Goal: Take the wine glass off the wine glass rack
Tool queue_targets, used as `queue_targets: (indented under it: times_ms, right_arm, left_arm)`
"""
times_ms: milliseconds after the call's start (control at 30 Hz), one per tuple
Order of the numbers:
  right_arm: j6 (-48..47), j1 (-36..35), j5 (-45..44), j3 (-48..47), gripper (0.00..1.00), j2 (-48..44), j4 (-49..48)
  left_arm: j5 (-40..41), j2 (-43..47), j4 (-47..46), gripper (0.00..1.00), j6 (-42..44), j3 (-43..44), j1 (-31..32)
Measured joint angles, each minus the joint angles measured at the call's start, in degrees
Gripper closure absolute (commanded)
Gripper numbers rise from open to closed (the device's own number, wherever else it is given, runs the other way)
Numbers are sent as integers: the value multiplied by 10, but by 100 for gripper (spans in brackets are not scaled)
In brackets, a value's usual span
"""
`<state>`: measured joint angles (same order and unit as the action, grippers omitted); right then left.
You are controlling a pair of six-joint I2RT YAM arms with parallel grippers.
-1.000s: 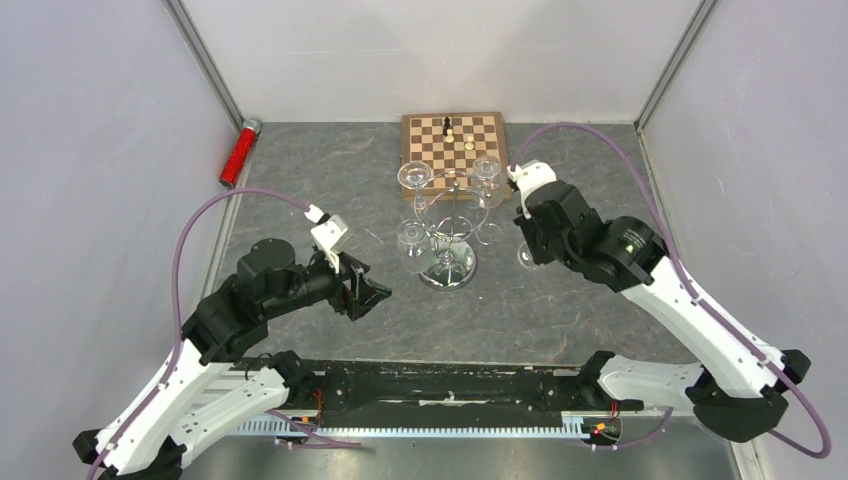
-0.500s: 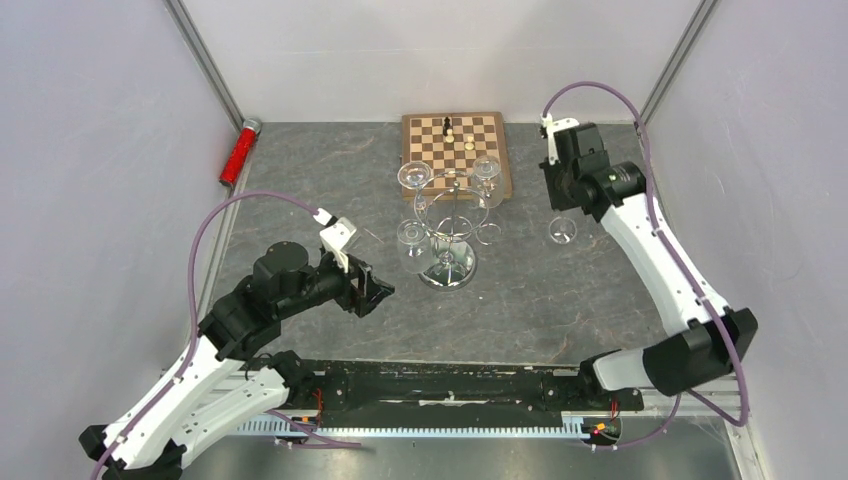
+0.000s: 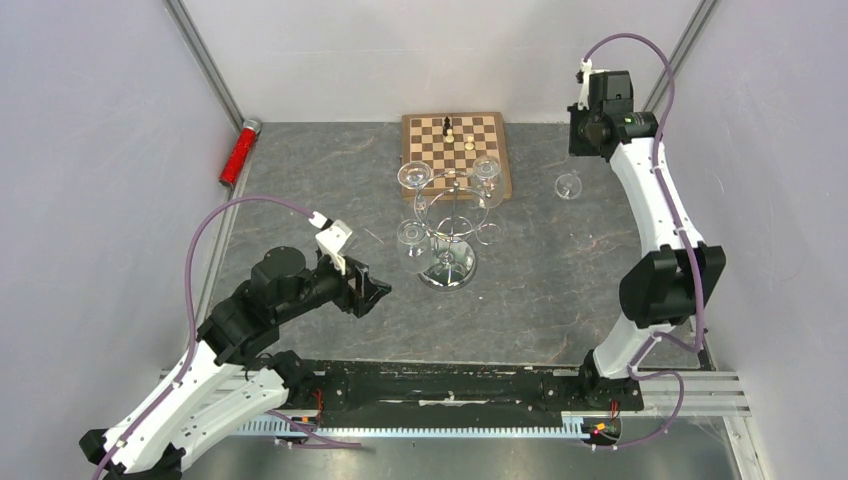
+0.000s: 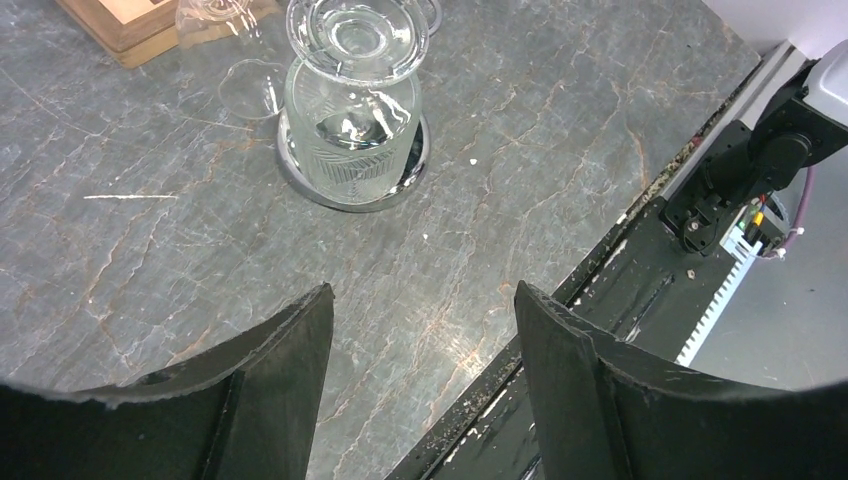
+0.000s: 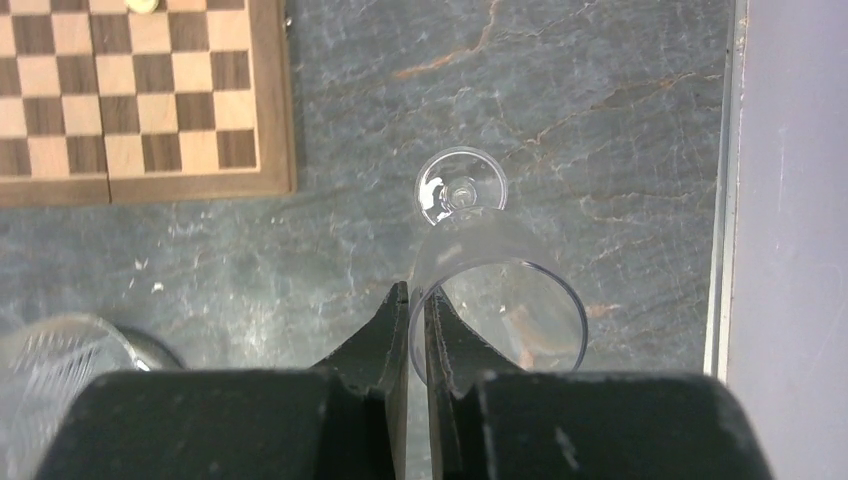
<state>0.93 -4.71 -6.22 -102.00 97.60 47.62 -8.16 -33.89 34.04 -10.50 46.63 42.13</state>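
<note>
The chrome wine glass rack (image 3: 447,262) stands mid-table with three clear glasses hanging from its arms, among them one at the front left (image 3: 410,238). A fourth wine glass (image 3: 568,186) is away from the rack, near the far right wall. My right gripper (image 5: 416,292) is shut on its rim, one finger inside the bowl (image 5: 520,300) and one outside, foot (image 5: 460,190) pointing down. Whether the foot touches the table I cannot tell. My left gripper (image 3: 375,295) is open and empty, low and left of the rack. Its wrist view shows the mirrored base (image 4: 410,178) under a hanging glass (image 4: 352,110).
A wooden chessboard (image 3: 455,145) with a few pieces lies behind the rack. A red cylinder (image 3: 239,152) rests at the back left wall. The right enclosure wall (image 5: 790,200) is close beside the held glass. The black base rail (image 4: 640,290) runs along the table's near edge.
My right arm has swung from beside the rack to the far right corner, carrying the wine glass with it. The left arm has barely moved and stays open.
</note>
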Motion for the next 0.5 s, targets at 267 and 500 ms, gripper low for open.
queue_targets:
  times_ms: [267,500]
  right_arm:
    - [26,34,20,-76,100,91,-13]
    - [36,42,29,-117,100,130,-16]
  left_arm:
    - [6,-2,0,27,0,0,0]
    - [7,-6,0,27,0,0,0]
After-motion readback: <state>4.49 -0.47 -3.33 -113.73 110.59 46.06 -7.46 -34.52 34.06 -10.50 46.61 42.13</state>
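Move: The right hand already holds the wine glass upright. It is being taken to the bare tabletop beside the chessboard, roughly 10 cm ahead, 2 cm to the right and 24 cm below this hand. The chessboard's middle lies about 20 cm ahead, 28 cm left and 23 cm below; the wine glass rack is some 16 cm back, 30 cm left and 10 cm below. From the idle left hand that bare spot is about 38 cm ahead, 44 cm right and 24 cm below. Still pinching the glass by its bowl wall near the rim, the right hand's closed fingers carry it forward about 6 cm over the bare table right of the chessboard, slowing as it goes. On the way the hand drifts some 2 cm right and sinks about 2 cm, turning slightly clockwise, around 5 degrees, with its left side rising as much. ##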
